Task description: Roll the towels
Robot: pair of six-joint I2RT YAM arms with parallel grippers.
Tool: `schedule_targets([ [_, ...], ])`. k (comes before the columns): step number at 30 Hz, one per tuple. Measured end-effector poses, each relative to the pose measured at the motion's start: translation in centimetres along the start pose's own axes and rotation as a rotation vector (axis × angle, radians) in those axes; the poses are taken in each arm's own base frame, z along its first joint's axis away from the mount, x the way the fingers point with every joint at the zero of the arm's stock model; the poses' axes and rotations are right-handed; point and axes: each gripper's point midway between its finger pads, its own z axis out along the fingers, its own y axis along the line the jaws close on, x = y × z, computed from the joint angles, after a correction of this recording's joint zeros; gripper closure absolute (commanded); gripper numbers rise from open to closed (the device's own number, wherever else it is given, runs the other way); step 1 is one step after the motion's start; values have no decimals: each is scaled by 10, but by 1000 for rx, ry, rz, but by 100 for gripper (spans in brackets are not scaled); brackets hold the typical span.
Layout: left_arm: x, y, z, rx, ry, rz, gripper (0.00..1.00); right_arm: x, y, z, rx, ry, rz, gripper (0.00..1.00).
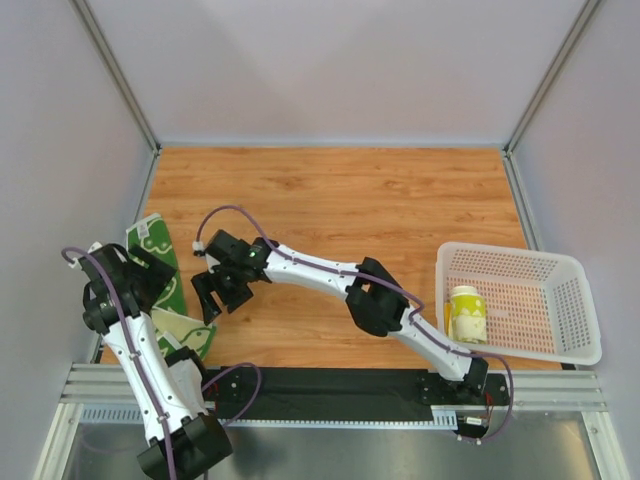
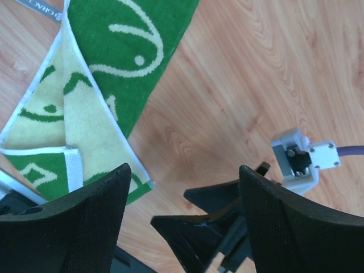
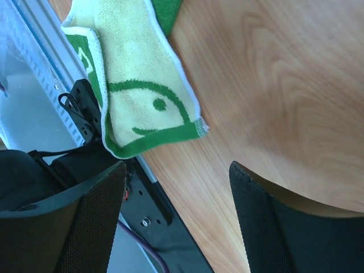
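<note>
The dark green towel [image 1: 173, 292] with cream swirls lies flat at the table's left edge. Its near corner is folded over and shows a pale yellow underside [image 2: 85, 119] [image 3: 136, 62]. My left gripper [image 1: 155, 272] [image 2: 183, 170] hovers over this towel, open and holding nothing. My right gripper [image 1: 213, 298] [image 3: 176, 165] reaches across from the right and hangs just right of the towel's near end, open over bare wood. It also shows between the left fingers in the left wrist view. The pale yellow towel [image 1: 466, 313] lies rolled up in the basket.
A white perforated basket [image 1: 520, 258] stands at the table's right edge. A black and metal rail [image 1: 340, 392] runs along the near edge, close to the towel's folded corner. Grey walls close in the left, right and back sides.
</note>
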Motion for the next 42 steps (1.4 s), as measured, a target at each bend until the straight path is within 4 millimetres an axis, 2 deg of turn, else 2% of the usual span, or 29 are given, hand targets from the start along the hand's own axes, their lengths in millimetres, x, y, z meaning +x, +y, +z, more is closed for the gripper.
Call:
schedule_targets([
  [4,1,2,-6,-38,30,24,18,11,10,24,-35,26,20,28],
  [7,-11,-10,-20,-21,0,43,18,25,15,43,-61,63,50,30],
  [10,-22,-21,-30,13,-30,51,18,23,24,51,-78,57,54,31],
  [16,-15,-23,-34,30,-2,48,18,18,27,58,-64,29,80,36],
  [19,-11,-23,-34,32,15,49,18,14,22,58,-18,4,96,51],
  [20,-10,-23,-34,32,20,51,18,13,20,59,-5,2,102,69],
  [22,-8,-23,-34,32,26,56,18,12,12,64,31,-7,121,85],
  [23,-7,-24,-34,32,31,58,18,14,10,66,36,1,138,97],
  [26,-4,-22,-34,24,44,68,18,14,-2,65,61,9,191,100],
  [30,-2,-21,-34,16,47,77,18,13,-17,55,94,14,239,100],
  [33,-2,-20,-34,11,44,82,18,5,-39,42,146,-7,268,100],
  [39,0,-17,-35,10,37,96,18,-11,-122,-18,328,-99,347,100],
  [42,2,-18,-35,19,38,99,18,-7,-160,-55,397,-117,346,100],
])
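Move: The loose near-right corner of the green towel lies about 4 cm to the right hand's left, some 2 cm back and roughly 6 cm below its open fingers. From the right hand, the towel's long green part is about 15 cm ahead and 17 cm to the left, flat on the table. From the raised left hand, the same corner is roughly 8 cm to the right, 4 cm back and 17 cm down. Back, left and down goes the right hand, about 4 cm each way, onto the green towel's loose corner, where the fingers shut completely close to the table. Then it sweeps low over the bare wood, some 13 cm forward and 15 cm right, away from the towel, turning clockwise with the fingers still shut. The left hand rises about 4 cm early on and then hovers, open. ##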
